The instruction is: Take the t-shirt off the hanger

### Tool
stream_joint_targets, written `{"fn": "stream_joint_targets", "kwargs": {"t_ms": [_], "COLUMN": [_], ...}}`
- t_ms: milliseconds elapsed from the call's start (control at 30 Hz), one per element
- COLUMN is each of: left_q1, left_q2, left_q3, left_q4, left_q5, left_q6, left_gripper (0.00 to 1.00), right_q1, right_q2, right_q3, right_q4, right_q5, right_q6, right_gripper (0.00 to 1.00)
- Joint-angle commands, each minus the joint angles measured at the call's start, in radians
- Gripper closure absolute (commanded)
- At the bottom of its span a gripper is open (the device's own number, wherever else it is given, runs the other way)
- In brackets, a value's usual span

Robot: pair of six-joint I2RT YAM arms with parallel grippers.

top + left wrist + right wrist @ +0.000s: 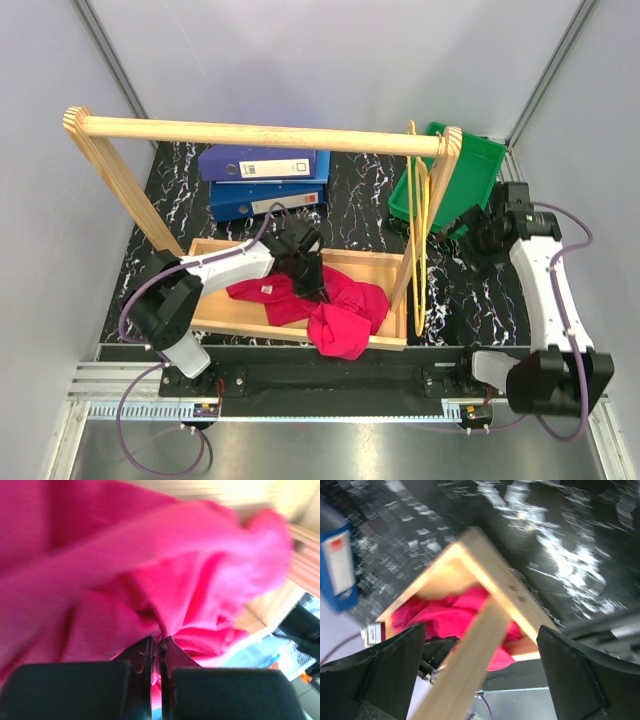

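The magenta t-shirt (pixel 330 305) lies crumpled in the wooden tray (pixel 222 250), one fold hanging over the tray's front edge. My left gripper (pixel 312 280) is shut on a pinch of the t-shirt; in the left wrist view the cloth (pixel 165 595) fills the frame and bunches between the fingertips (pixel 160 645). The yellow hanger (pixel 421 215) hangs bare from the right end of the wooden rail (pixel 250 132). My right gripper (pixel 478 243) is open and empty, right of the hanger; its wrist view looks down on the t-shirt (pixel 445 615) and tray corner (pixel 485 575).
Two blue binders (pixel 265 180) lie behind the tray. A green bin (pixel 455 180) stands at the back right. The rail frame's right leg (pixel 425 225) slants down beside the hanger, and in the right wrist view it (pixel 470 660) crosses between the fingers.
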Motion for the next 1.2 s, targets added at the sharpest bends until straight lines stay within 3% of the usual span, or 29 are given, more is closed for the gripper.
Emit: {"fn": "stream_joint_targets", "kwargs": {"t_ms": [0,100,300,600,867,1167], "left_q1": [0.023,0.043,0.055,0.120,0.129,0.129], "left_q2": [-0.102,-0.107,-0.014,0.131,0.217,0.264], "left_q3": [0.206,0.331,0.524,0.601,0.688,0.728], "left_q4": [0.000,0.000,0.075,0.276,0.344,0.428], "left_q5": [0.129,0.167,0.247,0.321,0.331,0.357], "left_q6": [0.092,0.063,-0.075,-0.306,-0.388,-0.491], "left_gripper": [1.00,1.00,1.00,1.00,1.00,1.00], "right_q1": [-0.004,-0.004,-0.004,-0.003,0.012,0.127], "right_q2": [0.121,0.182,0.247,0.264,0.276,0.284], "right_q3": [0.123,0.117,0.077,0.006,-0.022,-0.040], "right_q4": [0.198,0.307,0.540,0.829,0.840,0.840], "right_q5": [-0.273,-0.451,-0.615,-0.835,-0.926,-0.895], "right_q6": [-0.188,-0.193,-0.245,-0.155,-0.238,-0.319], "right_gripper": [0.00,0.00,0.00,0.00,0.00,0.00]}}
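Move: The t-shirt lies bunched in and over the wooden tray, with the left fingers already shut on it. The right gripper, towards which it will go, is roughly 28 cm right of the left hand, 8 cm farther out and 14 cm higher. The hanger hangs about 17 cm to the left hand's right, 7 cm farther out and 25 cm up. From the open right hand, the t-shirt is about 28 cm left, 8 cm back and 14 cm lower. The t-shirt, still pinched in the left fingers, is raised about 20 cm, then carried out some 16 cm and right 13 cm towards the right gripper, the wrist swinging some 40 degrees to point the fingers rightward. The right hand, wide open, comes to meet it, about 12 cm left, 9 cm forward and slightly up, turning its fingers to point left around the hanging cloth without closing. ##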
